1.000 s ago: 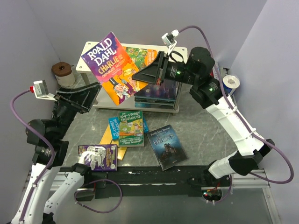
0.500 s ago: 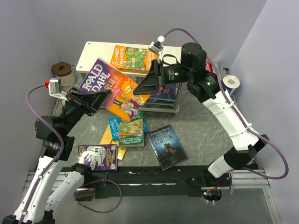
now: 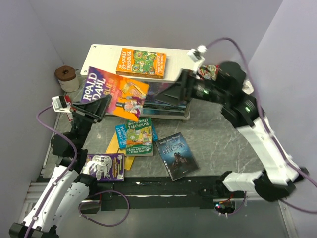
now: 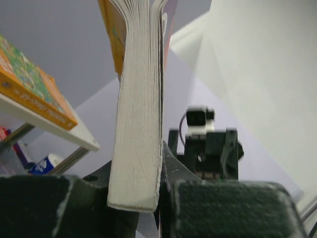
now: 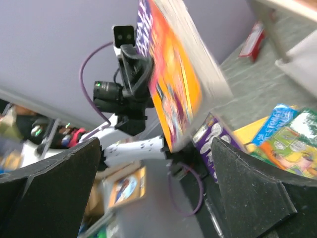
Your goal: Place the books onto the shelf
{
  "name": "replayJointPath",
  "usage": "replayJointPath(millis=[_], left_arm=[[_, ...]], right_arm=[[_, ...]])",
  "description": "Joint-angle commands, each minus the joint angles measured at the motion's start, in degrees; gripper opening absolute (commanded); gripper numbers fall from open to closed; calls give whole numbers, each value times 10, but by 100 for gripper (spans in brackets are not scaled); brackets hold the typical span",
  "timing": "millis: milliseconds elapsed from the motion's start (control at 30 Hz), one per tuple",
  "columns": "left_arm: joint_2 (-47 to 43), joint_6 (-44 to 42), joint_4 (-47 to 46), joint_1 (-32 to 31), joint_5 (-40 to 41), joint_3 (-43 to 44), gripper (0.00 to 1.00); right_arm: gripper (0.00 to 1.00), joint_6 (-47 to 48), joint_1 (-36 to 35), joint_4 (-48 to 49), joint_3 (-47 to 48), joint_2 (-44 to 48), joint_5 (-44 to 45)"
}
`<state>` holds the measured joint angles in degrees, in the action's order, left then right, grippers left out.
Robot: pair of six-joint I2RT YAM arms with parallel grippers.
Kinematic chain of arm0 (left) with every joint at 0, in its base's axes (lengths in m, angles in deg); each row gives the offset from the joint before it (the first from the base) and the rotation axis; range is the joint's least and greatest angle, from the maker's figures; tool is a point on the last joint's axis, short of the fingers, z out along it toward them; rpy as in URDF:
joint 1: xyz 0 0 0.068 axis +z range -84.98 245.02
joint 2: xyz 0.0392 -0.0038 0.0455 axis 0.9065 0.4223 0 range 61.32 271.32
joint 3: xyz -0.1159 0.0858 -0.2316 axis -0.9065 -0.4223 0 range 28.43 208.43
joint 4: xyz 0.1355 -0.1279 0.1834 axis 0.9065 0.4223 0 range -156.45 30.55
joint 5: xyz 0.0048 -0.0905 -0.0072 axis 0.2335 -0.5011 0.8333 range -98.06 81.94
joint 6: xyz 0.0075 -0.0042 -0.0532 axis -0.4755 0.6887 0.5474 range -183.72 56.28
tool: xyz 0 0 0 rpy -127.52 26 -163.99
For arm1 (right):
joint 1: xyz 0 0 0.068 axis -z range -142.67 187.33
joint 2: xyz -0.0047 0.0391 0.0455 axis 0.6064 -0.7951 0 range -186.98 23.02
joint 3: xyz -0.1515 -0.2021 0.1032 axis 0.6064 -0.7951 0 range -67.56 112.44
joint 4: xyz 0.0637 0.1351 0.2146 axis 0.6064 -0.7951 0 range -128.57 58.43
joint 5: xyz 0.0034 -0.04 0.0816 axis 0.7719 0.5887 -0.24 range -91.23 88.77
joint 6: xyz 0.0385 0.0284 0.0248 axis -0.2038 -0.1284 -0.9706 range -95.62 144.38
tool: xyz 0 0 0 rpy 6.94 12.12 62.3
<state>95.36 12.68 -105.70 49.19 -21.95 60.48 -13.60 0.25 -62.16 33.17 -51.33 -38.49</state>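
Note:
My left gripper (image 3: 100, 106) (image 4: 143, 198) is shut on the lower edge of the Roald Dahl book (image 3: 116, 93) (image 4: 138, 119), holding it tilted in front of the shelf (image 3: 99, 53). The right gripper (image 3: 179, 91) (image 5: 153, 188) stands open to the right of that book (image 5: 173, 84), with nothing between its fingers. An orange Treehouse book (image 3: 141, 62) (image 4: 34, 84) lies on the shelf's top board. Dark books (image 3: 168, 103) lie on the lower board. On the table lie a green Treehouse book (image 3: 138, 136), a blue one (image 3: 120, 137), a yellow one (image 3: 115, 149), a castle-cover book (image 3: 177, 155) and a purple one (image 3: 104, 166) (image 5: 218, 139).
A brown-topped roll (image 3: 65, 75) stands left of the shelf near the wall. A red patterned book (image 3: 212, 72) lies behind the right arm. Purple-grey walls close in on the left, back and right. The arms' base rail (image 3: 163, 188) runs along the near edge.
The right gripper opened, let go of the Roald Dahl book and drew back to the right. The left gripper closed on the book, which dropped lower and leftward.

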Motion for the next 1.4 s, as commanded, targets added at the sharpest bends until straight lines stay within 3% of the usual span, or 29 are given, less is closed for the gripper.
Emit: replayJointPath(millis=[0, 233, 633, 933, 1167, 1300, 1367], left_arm=[[2, 65, -100, 2, 111, 52, 1], [33, 62, -94, 2, 107, 105, 1], [67, 77, -91, 2, 87, 116, 1], [74, 65, -74, 3, 92, 125, 1], [98, 90, -90, 1, 59, 133, 1], [112, 103, -97, -1, 40, 136, 1], [116, 91, -67, -1, 33, 149, 1]], right_arm=[[99, -38, 0, 115, -87, 104, 103], [100, -83, -7, 228, -160, 90, 68], [99, -84, -42, 201, 2, -44, 55], [100, -76, -48, 249, -52, -17, 82], [99, -73, -55, 226, 15, -81, 51], [81, -68, -55, 206, 77, -124, 31], [63, -63, -55, 197, 97, -143, 24]])
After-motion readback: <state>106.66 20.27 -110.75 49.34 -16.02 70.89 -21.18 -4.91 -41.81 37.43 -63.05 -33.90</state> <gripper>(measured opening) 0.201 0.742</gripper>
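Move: From the right hand, the middle of the Roald Dahl book in the left grip is about 14 cm left and 2 forward, roughly level; the orange Treehouse book is some 29 cm ahead, 9 left, 20 below. For the left hand, the shelf top's free left part lies about 29 cm ahead, 6 left and 18 below, with the orange Treehouse book 28 ahead, 10 right, 17 below. Right hand reaches about 7 cm leftward, partly closing around the book's edge; left keeps hold, rising 6 cm. ##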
